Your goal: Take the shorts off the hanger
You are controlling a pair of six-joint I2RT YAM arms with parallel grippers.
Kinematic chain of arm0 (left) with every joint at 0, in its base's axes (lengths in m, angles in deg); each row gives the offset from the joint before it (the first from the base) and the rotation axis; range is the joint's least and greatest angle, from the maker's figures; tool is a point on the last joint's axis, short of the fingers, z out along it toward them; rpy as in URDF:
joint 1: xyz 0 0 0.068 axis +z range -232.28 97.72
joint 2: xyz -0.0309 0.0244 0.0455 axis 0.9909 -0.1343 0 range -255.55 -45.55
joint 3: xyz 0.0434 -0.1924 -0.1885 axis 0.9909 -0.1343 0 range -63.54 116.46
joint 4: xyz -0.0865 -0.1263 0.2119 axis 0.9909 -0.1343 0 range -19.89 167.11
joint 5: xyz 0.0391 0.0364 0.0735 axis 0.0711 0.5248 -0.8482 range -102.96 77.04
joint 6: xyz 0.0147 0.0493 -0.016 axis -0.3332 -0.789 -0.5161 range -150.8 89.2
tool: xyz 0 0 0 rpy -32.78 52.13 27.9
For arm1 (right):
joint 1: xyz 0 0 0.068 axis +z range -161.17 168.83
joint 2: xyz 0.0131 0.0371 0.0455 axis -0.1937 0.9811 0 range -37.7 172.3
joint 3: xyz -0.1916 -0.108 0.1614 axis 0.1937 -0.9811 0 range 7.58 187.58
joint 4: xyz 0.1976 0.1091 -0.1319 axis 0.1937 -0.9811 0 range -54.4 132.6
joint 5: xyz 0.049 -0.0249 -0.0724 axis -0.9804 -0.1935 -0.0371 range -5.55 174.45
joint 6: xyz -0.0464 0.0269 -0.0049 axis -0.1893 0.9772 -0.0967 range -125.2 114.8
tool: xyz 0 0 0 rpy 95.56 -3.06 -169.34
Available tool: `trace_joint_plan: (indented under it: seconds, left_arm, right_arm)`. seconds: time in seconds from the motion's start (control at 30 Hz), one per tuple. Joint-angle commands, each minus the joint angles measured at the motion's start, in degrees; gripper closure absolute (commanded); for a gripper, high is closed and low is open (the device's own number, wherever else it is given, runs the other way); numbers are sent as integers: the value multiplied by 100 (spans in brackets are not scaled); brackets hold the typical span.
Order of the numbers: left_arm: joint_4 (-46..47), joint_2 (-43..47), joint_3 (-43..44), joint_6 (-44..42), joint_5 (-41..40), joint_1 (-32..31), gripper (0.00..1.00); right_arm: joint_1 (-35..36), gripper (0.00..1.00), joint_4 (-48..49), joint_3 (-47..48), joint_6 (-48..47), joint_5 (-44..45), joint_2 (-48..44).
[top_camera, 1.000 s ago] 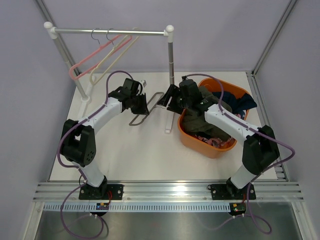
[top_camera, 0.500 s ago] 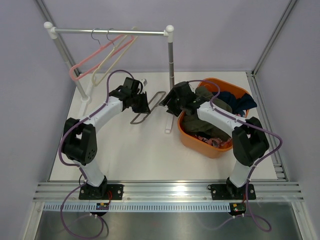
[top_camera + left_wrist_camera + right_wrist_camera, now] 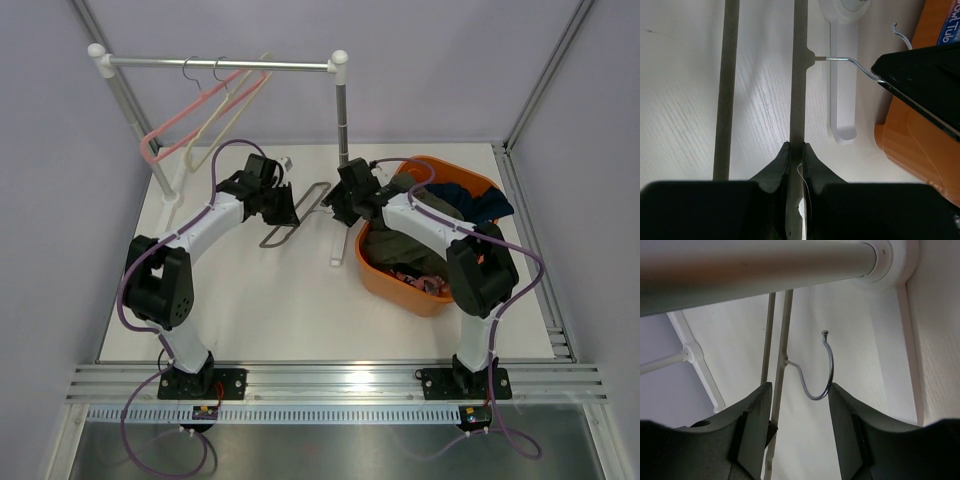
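A bare grey hanger (image 3: 272, 241) lies low over the table between the two arms, with no cloth on it. My left gripper (image 3: 289, 211) is shut on one of its bars (image 3: 799, 75). My right gripper (image 3: 336, 206) is open, and its fingers (image 3: 756, 420) straddle the hanger's metal hook (image 3: 823, 375) without touching it. The shorts lie in the orange basket (image 3: 380, 282): an olive green pair (image 3: 398, 243), a navy pair (image 3: 487, 205) and a pink blotched pair (image 3: 418, 281).
A clothes rack stands at the back with its right pole (image 3: 343, 110) just behind my right gripper and its white foot (image 3: 842, 100) on the table. A pink hanger (image 3: 185, 115) and a cream hanger (image 3: 222, 118) hang on the rail.
My right arm's elbow has swung left while its gripper stayed at the hanger's hook, and its jaws have narrowed round it. The left gripper has kept its hold and barely moved.
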Motion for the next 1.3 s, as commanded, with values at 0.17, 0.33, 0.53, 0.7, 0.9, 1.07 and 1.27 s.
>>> trace_joint_plan:
  seconds: [0.17,0.33,0.53,0.7,0.9,1.07,1.27]
  left_arm:
    - [179,74,314,-38,240,64,100]
    - [152,109,306,-56,257,64,100]
    - [143,144,253,-91,310,64,100]
    - [152,240,183,-161,354,38,95]
    - [152,320,77,-223,249,-129,79]
    - [205,337,7,-284,47,-436,71]
    - [336,407,-221,-311,-269,-638,67]
  right_arm:
    - [-134,52,-242,355,243,549,214]
    - [-143,71,-243,496,103,664,416]
    - [-143,100,-278,681,-125,716,566]
    - [-134,100,-453,874,-407,875,584]
    - [-125,100,-638,1041,-715,1015,531]
    - [-117,100,-752,1164,-847,1050,531]
    - [-29,100,-814,1243,-996,1165,470]
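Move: The grey hanger's hook is right at the right fingertips, about 2 cm ahead of and 2 cm below that hand. The rack post stands roughly 6 cm ahead and 2 cm to the right; the basket's middle is some 21 cm right and 5 cm back. From the left hand, already pinching the hanger's bar, the hook lies about 7 cm right and 3 cm ahead, about level. Right hand dips 3 cm forward, pinching the hook; left hand then opens, moving 4 cm right and back. ##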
